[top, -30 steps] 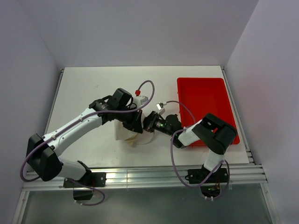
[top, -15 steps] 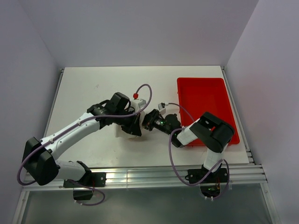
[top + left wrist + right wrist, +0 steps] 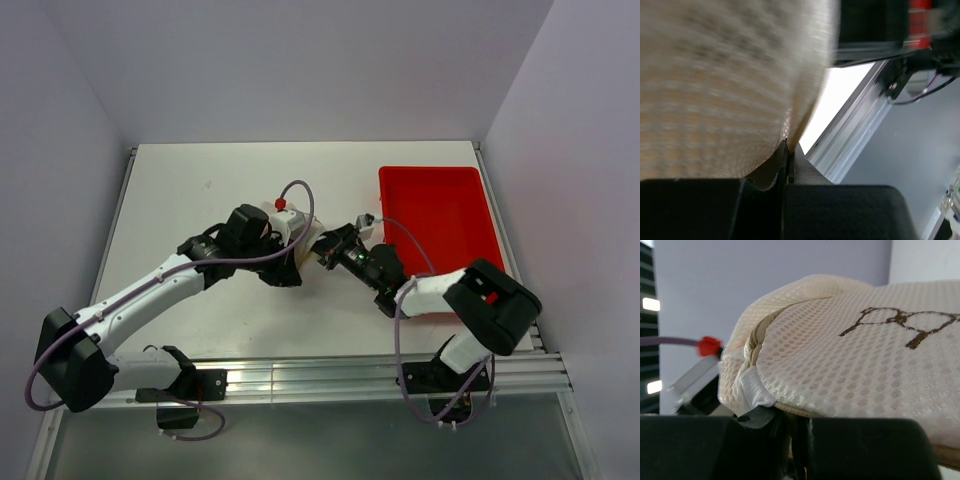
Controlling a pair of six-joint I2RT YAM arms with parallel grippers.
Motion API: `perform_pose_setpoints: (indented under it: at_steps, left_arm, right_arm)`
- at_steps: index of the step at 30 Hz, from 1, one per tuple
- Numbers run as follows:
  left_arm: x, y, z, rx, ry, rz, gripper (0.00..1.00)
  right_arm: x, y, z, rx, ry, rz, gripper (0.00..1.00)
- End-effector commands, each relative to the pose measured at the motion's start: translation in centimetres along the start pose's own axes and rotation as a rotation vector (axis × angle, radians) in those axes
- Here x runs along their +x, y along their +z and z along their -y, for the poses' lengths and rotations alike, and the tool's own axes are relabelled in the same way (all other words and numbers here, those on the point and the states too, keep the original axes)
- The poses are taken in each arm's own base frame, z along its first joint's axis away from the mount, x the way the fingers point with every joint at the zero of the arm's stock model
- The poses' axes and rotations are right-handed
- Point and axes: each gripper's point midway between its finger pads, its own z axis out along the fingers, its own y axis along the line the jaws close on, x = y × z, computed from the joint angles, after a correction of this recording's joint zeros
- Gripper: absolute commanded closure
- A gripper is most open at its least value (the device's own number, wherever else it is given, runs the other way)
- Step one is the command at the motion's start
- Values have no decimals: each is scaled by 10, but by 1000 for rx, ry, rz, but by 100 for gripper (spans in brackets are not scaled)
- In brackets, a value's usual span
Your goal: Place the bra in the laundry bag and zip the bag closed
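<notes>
The laundry bag (image 3: 865, 355) is an off-white mesh pouch with a dark bra outline on its face, and it fills the right wrist view. A beige trim shows along the bag's edge. My right gripper (image 3: 801, 437) is shut on the bag's lower edge beside a white tab (image 3: 755, 390). In the left wrist view the blurred mesh of the laundry bag (image 3: 725, 75) looks beige, and my left gripper (image 3: 788, 150) is shut on its rim. From above, the left gripper (image 3: 287, 268) and the right gripper (image 3: 322, 248) meet mid-table, and the bag between them is almost hidden.
A red tray (image 3: 440, 215) lies at the right side of the white table (image 3: 180, 190). The table's aluminium front rail (image 3: 855, 130) runs behind the left gripper. Purple cables loop over both arms.
The right gripper has carried its side of the bag higher. The bag and hanging strap, more visible before, are now mostly hidden between the wrists. The right arm has stretched out.
</notes>
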Motion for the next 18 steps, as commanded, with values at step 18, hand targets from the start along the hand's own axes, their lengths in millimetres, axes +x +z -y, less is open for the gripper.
perform_pose_setpoints:
  at_steps: [18]
  left_arm:
    - [-18,-66,158,698,18,66,100]
  right_arm:
    - [-55,-29,-130,387,-782,731,100]
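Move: Both hands already pinch the mouth rim of the laundry bag in the air, the bra showing through the mesh. The bag's middle lies about 9 cm ahead of the left hand and some 4 cm below it, neither left nor right. From the right hand it lies roughly 3 cm ahead, 3 cm left and 8 cm lower; the red tray is about 29 cm to the right hand's right, level with it and some 18 cm lower. Up fast with both arms, some 10 cm, hoisting the laundry bag by its rim. The left hand also goes right and draws back, its down-pointing fingers tilting towards level. The right hand drifts right and dips back slightly, then comes forward again as its rise tops out and it starts to sink, rolling and swinging clockwise some 30 degrees. Both grippers keep their pinch. ##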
